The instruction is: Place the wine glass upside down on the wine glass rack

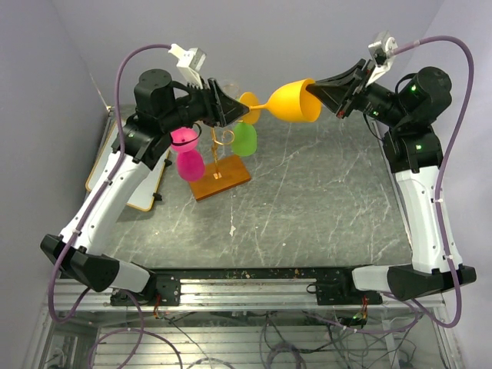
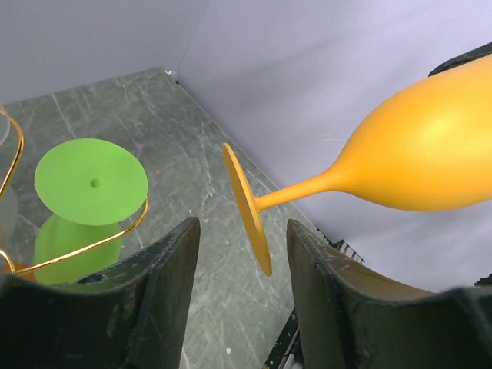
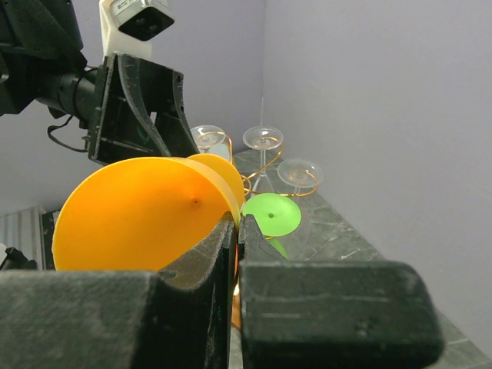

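Observation:
An orange wine glass hangs level in the air, its bowl rim pinched by my right gripper, which is shut on it. The glass's bowl shows on the left side of the right wrist view. Its stem and foot point left toward my left gripper. In the left wrist view the foot sits between the left gripper's open jaws, with a gap on each side. The wine glass rack, gold wire on an orange-brown wooden base, stands just below the foot.
A green glass and a pink glass hang upside down on the rack. Clear glasses hang on its far arms. A white board lies at the table's left edge. Grey walls close in behind.

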`<state>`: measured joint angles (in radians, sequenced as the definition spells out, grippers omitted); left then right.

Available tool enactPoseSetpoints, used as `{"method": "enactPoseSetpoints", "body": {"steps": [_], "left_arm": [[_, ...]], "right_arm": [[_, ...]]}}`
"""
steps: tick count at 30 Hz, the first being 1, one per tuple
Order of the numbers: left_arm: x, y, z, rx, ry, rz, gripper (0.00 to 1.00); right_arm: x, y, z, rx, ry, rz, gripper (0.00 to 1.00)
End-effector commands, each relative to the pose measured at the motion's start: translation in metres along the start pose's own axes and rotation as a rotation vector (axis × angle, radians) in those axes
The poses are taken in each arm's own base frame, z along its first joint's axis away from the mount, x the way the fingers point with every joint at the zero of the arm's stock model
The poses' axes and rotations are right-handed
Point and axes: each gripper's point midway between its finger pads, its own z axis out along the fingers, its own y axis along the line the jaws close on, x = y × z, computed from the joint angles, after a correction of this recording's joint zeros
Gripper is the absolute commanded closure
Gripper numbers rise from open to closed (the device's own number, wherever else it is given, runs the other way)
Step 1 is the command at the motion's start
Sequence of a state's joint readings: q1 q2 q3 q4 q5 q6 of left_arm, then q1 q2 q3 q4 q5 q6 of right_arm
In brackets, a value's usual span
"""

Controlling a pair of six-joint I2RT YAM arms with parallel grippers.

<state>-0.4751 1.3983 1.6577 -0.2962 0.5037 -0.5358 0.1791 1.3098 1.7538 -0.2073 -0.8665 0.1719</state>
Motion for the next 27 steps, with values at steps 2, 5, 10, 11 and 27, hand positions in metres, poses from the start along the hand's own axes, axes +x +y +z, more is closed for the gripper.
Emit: {"method": "enactPoseSetpoints", "body": {"steps": [2, 5, 10, 11, 27], "left_arm": [[0.002, -0.01, 0.007, 0.062, 0.007, -0.019, 0.47], [0.006, -0.01, 0.009, 0.072, 0.018, -0.03, 0.54], [0.008, -0.014, 0.009, 0.1, 0.022, -0.047, 0.7], [0.009, -0.015, 0.009, 0.107, 0.022, -0.048, 0.74], [-0.006, -0.011, -0.021, 0.063, -0.049, -0.008, 0.93]], "right_arm": [[-0.003, 0.006, 0.0, -0.02, -0.012, -0.018, 1.0], [-0.001, 0.006, 0.0, -0.015, -0.009, -0.028, 1.0], [0.004, 0.005, 0.0, -0.015, -0.004, -0.021, 1.0], [0.004, 0.005, 0.0, -0.016, -0.004, -0.02, 1.0], [0.023, -0.003, -0.007, 0.041, 0.041, -0.048, 0.52]]}}
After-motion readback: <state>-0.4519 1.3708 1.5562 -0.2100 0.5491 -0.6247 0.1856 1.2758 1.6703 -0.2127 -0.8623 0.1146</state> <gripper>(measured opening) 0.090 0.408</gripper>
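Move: The orange glass lies on its side in the air, its rim still pinched by the right fingers, and its foot is already between the left hand's open fingers: the foot's middle is about 2 cm ahead and 2 cm right of the left hand, level in height. From the left hand, the green glass hangs some 8 cm ahead, neither left nor right, 12 cm down; the rack post stands about 6 cm ahead, 9 left, 12 down. From the right hand, the foot lies roughly 15 cm left, 2 back and 4 lower. The left fingers close and pinch the edge of the orange glass's foot while that hand sinks about 1.5 cm, first easing a centimetre to the right further onto the foot and then coming back left, tipping down some 5 degrees. The right hand lowers about 2.5 cm, keeping its pinch on the rim until the left fingers have shut, then opens to a little under half to let go of the rim as it goes on sinking. ##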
